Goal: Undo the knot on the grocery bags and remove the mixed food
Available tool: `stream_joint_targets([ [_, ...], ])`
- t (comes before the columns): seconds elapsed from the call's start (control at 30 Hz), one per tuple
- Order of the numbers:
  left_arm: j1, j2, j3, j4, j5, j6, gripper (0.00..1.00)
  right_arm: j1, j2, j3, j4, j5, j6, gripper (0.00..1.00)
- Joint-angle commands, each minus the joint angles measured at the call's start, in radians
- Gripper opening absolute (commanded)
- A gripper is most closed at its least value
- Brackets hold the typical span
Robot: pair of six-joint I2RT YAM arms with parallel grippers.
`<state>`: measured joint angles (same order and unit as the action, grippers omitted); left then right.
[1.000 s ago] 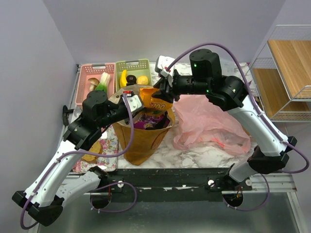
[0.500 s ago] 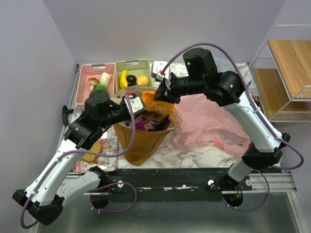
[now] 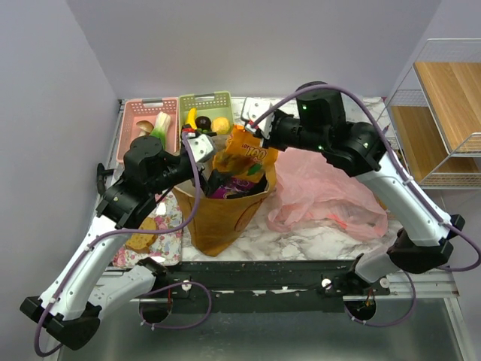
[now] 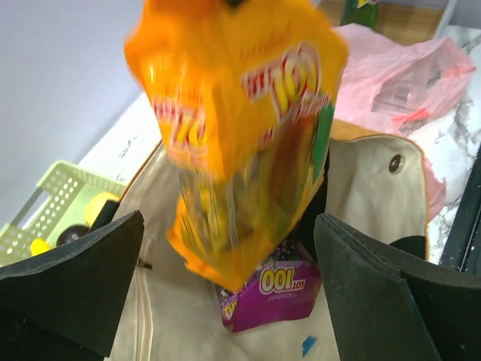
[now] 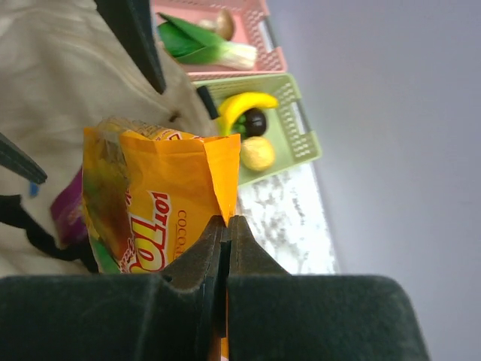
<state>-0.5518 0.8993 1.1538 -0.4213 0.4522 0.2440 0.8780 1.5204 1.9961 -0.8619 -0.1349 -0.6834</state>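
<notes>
The mustard-yellow tote [image 3: 222, 214] stands open at mid-table. My right gripper [image 3: 252, 137] [image 5: 228, 222] is shut on the top edge of the orange snack packet [image 3: 245, 156] [image 5: 161, 199], which hangs over the tote's mouth. My left gripper [image 3: 197, 141] [image 4: 229, 218] is open at the tote's left rim, its fingers either side of the hanging packet [image 4: 233, 128] and apart from it. The purple packet [image 3: 244, 183] [image 4: 274, 289] lies inside the tote. The crumpled pink bag [image 3: 323, 195] lies to the right.
The pink basket [image 3: 129, 143] holds the leek [image 3: 160, 124] and mushroom [image 3: 143, 126]. The green basket [image 3: 204, 98] holds the banana [image 3: 191, 118], dark fruit [image 3: 204, 122] and lemon [image 3: 220, 124]. A bread slice [image 3: 143, 239] lies front left. A wire shelf [image 3: 443, 105] stands at right.
My right gripper has shut on the orange packet. My left gripper has opened wide.
</notes>
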Motion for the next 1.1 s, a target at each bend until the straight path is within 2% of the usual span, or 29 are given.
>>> stream_joint_targets([
  [0.0, 0.023, 0.001, -0.038, -0.059, -0.019, -0.014, 0.96, 0.003, -0.114, 0.009, 0.269, 0.122, -0.085, 0.01],
  [0.1, 0.023, 0.028, -0.054, -0.111, -0.016, 0.012, 0.96, 0.003, -0.121, 0.04, 0.349, 0.16, -0.105, 0.01],
  [0.27, 0.023, 0.074, -0.054, -0.14, -0.003, 0.025, 0.95, 0.003, -0.133, 0.039, 0.48, 0.223, -0.285, 0.01],
  [0.37, 0.023, 0.091, -0.048, -0.147, 0.007, 0.017, 0.94, 0.001, -0.111, 0.05, 0.56, 0.33, -0.395, 0.01],
  [0.5, 0.023, 0.097, -0.051, -0.145, 0.022, 0.003, 0.94, -0.016, -0.032, 0.151, 0.627, 0.523, -0.485, 0.01],
  [0.6, 0.023, 0.103, -0.06, -0.141, 0.026, -0.016, 0.94, -0.064, 0.005, 0.203, 0.658, 0.575, -0.505, 0.01],
  [0.77, 0.023, 0.115, -0.066, -0.131, 0.037, -0.032, 0.94, -0.204, 0.031, 0.219, 0.68, 0.574, -0.508, 0.01],
  [0.93, 0.023, 0.127, -0.054, -0.131, 0.039, -0.031, 0.94, -0.441, 0.076, 0.261, 0.682, 0.532, -0.45, 0.01],
  [1.07, 0.023, 0.124, -0.057, -0.132, 0.039, -0.023, 0.94, -0.601, 0.118, 0.358, 0.682, 0.486, -0.423, 0.01],
])
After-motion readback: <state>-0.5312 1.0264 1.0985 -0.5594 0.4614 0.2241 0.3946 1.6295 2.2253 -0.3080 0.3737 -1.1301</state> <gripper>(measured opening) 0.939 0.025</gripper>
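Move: The left hand, open at the mouth of the tote, has the purple pouch down inside it, about 4 cm ahead, 4 cm right and 15 cm below; the green basket stands some 27 cm ahead, 7 cm left. The right hand grips the orange pouch and takes it towards the wire shelf, some 47 cm right and 8 cm ahead. The pink plastic bag lies about 22 cm right, 6 cm ahead, on the table. Right hand lifts the orange pouch 20 cm, then swings it right-forward; open left hand sinks towards purple pouch. ##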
